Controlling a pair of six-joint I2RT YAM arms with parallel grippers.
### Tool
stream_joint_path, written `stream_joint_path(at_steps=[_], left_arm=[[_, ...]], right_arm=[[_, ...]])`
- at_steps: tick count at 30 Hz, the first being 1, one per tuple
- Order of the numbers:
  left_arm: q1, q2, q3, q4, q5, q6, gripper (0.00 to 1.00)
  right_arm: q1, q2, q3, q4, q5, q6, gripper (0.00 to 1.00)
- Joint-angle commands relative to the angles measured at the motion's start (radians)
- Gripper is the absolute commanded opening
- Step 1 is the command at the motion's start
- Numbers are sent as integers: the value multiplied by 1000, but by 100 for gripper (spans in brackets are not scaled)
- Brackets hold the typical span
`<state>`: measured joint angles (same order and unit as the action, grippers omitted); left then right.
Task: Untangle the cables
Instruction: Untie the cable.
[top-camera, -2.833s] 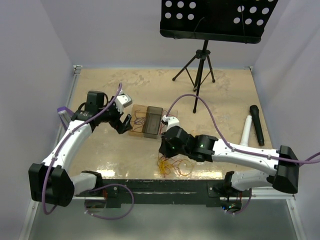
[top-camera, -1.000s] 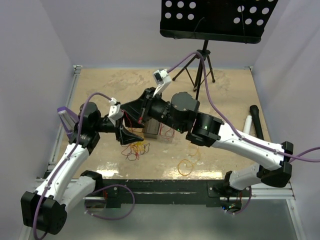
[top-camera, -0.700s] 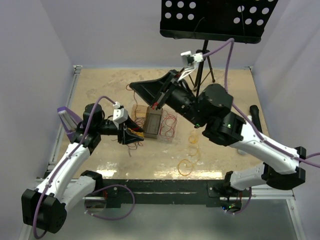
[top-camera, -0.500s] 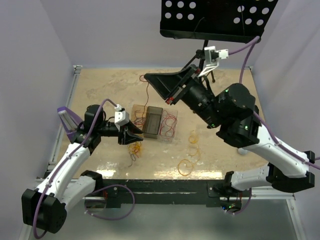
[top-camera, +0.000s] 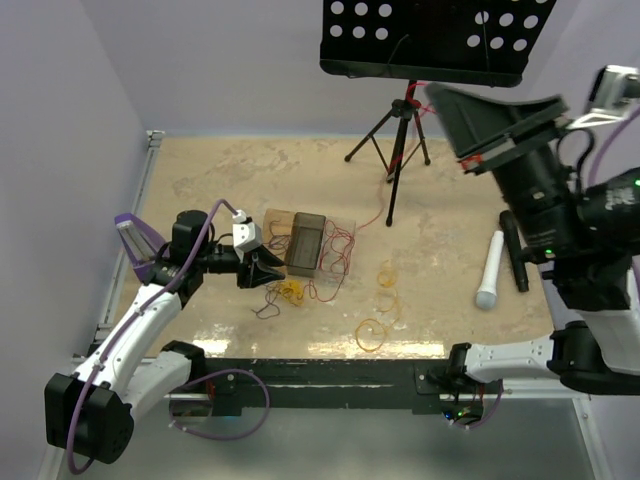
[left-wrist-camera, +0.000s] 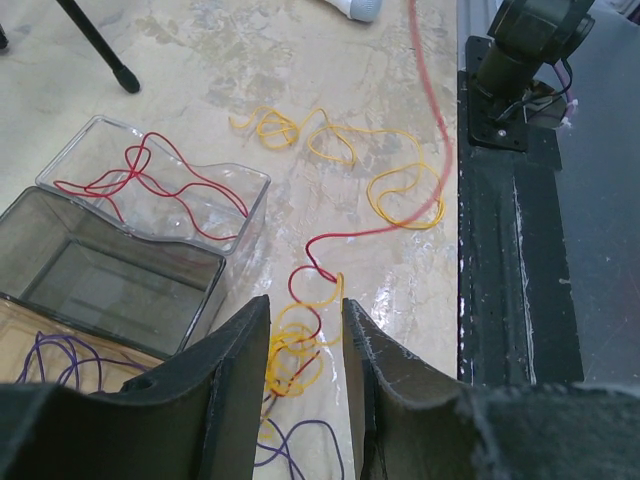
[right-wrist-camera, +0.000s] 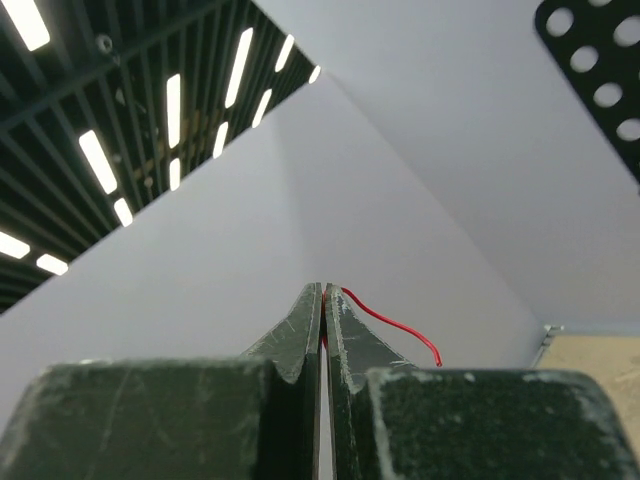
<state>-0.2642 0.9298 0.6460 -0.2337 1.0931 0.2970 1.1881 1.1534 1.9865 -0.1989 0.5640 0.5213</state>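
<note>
The cables lie as a yellow, red and purple tangle (top-camera: 285, 292) on the table beside the boxes. My left gripper (top-camera: 264, 272) stands over the tangle. Its jaws are partly apart and well above the yellow and red loops (left-wrist-camera: 293, 345), which lie on the table beyond the fingertips. A long red cable (left-wrist-camera: 436, 110) runs from that tangle away across the table. It rises past the tripod (top-camera: 388, 195) to my right gripper (top-camera: 434, 90), held high at the right. That gripper (right-wrist-camera: 323, 290) is shut on the red cable's end (right-wrist-camera: 395, 322). Loose yellow cables (left-wrist-camera: 392, 190) lie apart.
A clear box (top-camera: 338, 250) with red wire, a dark box (top-camera: 305, 243) and a tan tray (top-camera: 275, 226) holding purple wire sit mid-table. A music stand (top-camera: 425, 35) on a tripod (top-camera: 397, 140) stands at the back. White (top-camera: 488, 270) and black (top-camera: 513, 250) microphones lie right. Yellow loops (top-camera: 375, 333) lie near the front edge.
My right arm swung up and to the right with the red cable, drawing it out long. My left gripper narrowed and stayed over the tangle.
</note>
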Motion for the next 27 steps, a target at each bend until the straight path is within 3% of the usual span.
stream_joint_path(at_steps=[1, 8, 19, 23, 27], left_arm=[[-4, -6, 0, 16, -2, 17, 39], [-4, -11, 1, 11, -2, 17, 40], [-21, -43, 116, 17, 148, -24, 87], [-21, -57, 121, 196, 136, -239, 100], [-21, -69, 83, 540, 117, -566, 100]], right_arm=[[-2, -60, 31, 6, 108, -66, 0], [-2, -47, -8, -62, 134, -30, 0], [-2, 72, -38, 35, -36, 35, 0], [-2, 163, -26, 91, -131, 66, 0], [-2, 219, -2, 107, -177, 85, 0]])
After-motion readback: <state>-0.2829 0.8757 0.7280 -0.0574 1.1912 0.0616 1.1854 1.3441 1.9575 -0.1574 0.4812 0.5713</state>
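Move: The tangle of yellow, purple and red cable lies on the table about 19 cm to the left of the raised right hand, which already holds one end of the red cable, some 4 cm farther out and 65 cm below. The loose yellow cable lies almost straight under that hand. From the left hand, the tangle is about 15 cm below and 2 cm to the right; the grey box is 13 cm ahead and 5 cm right, the clear box 12 cm ahead and 13 cm right. The red cable, still pinched in the shut right fingers, is first drawn about 6 cm to the right, high above the table; the hand then reverses and sweeps it some 18 cm left, back towards the tangle, sinking and reaching slightly forward. The left hand waits low over the tangle, then spreads its half-open fingers wide and rises about 7 cm away, fingertips tipping up a little. ##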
